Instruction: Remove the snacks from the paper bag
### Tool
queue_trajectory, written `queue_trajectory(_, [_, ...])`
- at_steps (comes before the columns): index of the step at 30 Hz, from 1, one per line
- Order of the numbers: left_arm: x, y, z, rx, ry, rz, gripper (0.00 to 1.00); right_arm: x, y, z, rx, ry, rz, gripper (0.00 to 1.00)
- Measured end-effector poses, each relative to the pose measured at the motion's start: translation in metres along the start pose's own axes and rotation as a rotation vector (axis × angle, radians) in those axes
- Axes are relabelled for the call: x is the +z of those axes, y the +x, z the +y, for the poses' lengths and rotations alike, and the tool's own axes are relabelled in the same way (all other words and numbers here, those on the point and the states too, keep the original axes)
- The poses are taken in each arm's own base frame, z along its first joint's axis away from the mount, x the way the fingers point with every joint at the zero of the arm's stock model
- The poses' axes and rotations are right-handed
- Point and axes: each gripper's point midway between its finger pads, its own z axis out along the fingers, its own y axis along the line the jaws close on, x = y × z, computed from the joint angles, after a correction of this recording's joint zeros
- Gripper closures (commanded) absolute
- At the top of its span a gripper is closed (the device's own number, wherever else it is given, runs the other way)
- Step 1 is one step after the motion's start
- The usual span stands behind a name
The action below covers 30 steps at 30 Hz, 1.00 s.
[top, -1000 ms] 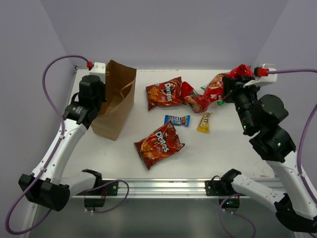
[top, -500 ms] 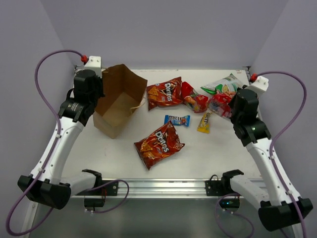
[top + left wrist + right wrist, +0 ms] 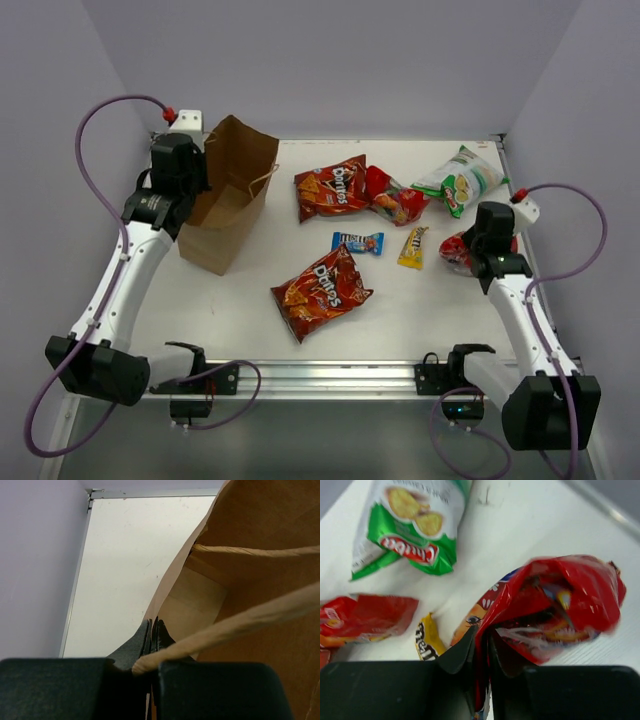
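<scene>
The brown paper bag (image 3: 228,195) stands tilted at the back left, mouth up. My left gripper (image 3: 192,186) is shut on its rim; in the left wrist view the fingertips (image 3: 154,627) pinch the paper bag (image 3: 260,525) edge and a twisted handle lies across them. My right gripper (image 3: 472,250) is low at the right, shut on a fold of a small red bag (image 3: 455,250), which fills the right wrist view as a crumpled red bag (image 3: 560,595) between the gripper's (image 3: 482,640) fingers. Other snacks lie on the table.
Two Doritos bags (image 3: 332,187) (image 3: 320,290), a red cookie bag (image 3: 395,203), a green-white chip bag (image 3: 460,180), a blue packet (image 3: 357,242) and a yellow packet (image 3: 412,247) lie mid-table. The table's right edge (image 3: 525,270) is close to my right gripper.
My right gripper dropped from the back right corner toward the near right, carrying the small red bag. The green-white bag now lies on the table. The left gripper tipped the paper bag.
</scene>
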Motion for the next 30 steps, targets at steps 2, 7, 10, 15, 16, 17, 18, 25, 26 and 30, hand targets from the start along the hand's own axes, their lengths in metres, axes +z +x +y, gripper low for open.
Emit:
queue_trajectory(2, [0.002,0.001,0.001,-0.007,0.000,0.006,1.00,0.004,0.037,-0.007,0.026,-0.013,0.094,0.68])
queue_trajectory(7, [0.003,0.000,0.003,-0.023,0.003,0.007,1.00,-0.015,0.081,-0.005,0.082,-0.123,0.226,0.16])
queue_trajectory(10, [0.001,-0.006,0.003,-0.028,0.006,-0.006,1.00,-0.040,0.071,0.003,0.106,-0.215,0.208,0.01])
queue_trajectory(15, [-0.004,-0.016,0.004,-0.036,0.013,-0.031,1.00,-0.089,0.020,0.019,0.126,-0.364,0.083,0.01])
queue_trajectory(16, [-0.005,-0.017,0.004,-0.037,0.013,-0.033,1.00,-0.099,0.009,0.022,0.125,-0.392,0.056,0.01])
queue_trajectory(17, [-0.005,-0.017,0.004,-0.037,0.013,-0.034,1.00,-0.109,-0.001,0.025,0.119,-0.419,0.031,0.01])
queue_trajectory(18, [-0.005,-0.017,0.004,-0.037,0.013,-0.034,1.00,-0.116,-0.008,0.028,0.112,-0.443,0.015,0.01])
queue_trajectory(25, [-0.006,-0.017,0.003,-0.042,0.021,-0.034,1.00,-0.166,-0.045,0.042,0.000,-0.592,-0.073,0.01])
queue_trajectory(26, [-0.006,-0.017,0.002,-0.047,0.025,-0.034,1.00,-0.172,-0.048,0.043,-0.017,-0.611,-0.080,0.01])
queue_trajectory(30, [-0.006,-0.017,0.002,-0.079,0.043,-0.026,1.00,-0.191,-0.059,0.050,-0.060,-0.674,-0.109,0.01])
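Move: The big red snack bag hangs pinched in the right hand, bound for bare table about 7 cm back towards the base, 6 cm to the left and some 14 cm below the hand. The yellow M&M's pack lies about 3 cm farther out than this hand and 13 cm to its left; the green-white chip bag, 22 cm ahead and nearly in line. From the left hand, that bare spot is roughly 52 cm to the right and 13 cm back, well below. The big red snack bag is lowered about 6 cm, slanting left and back, as the right fingers spread wide and let go of it. The emptied hand then climbs some 22 cm, still drawing back and left, turning about 30 degrees counter-clockwise with its fingers tilting up. The left hand keeps its pinch on the paper bag's rim and lifts about 2 cm. ##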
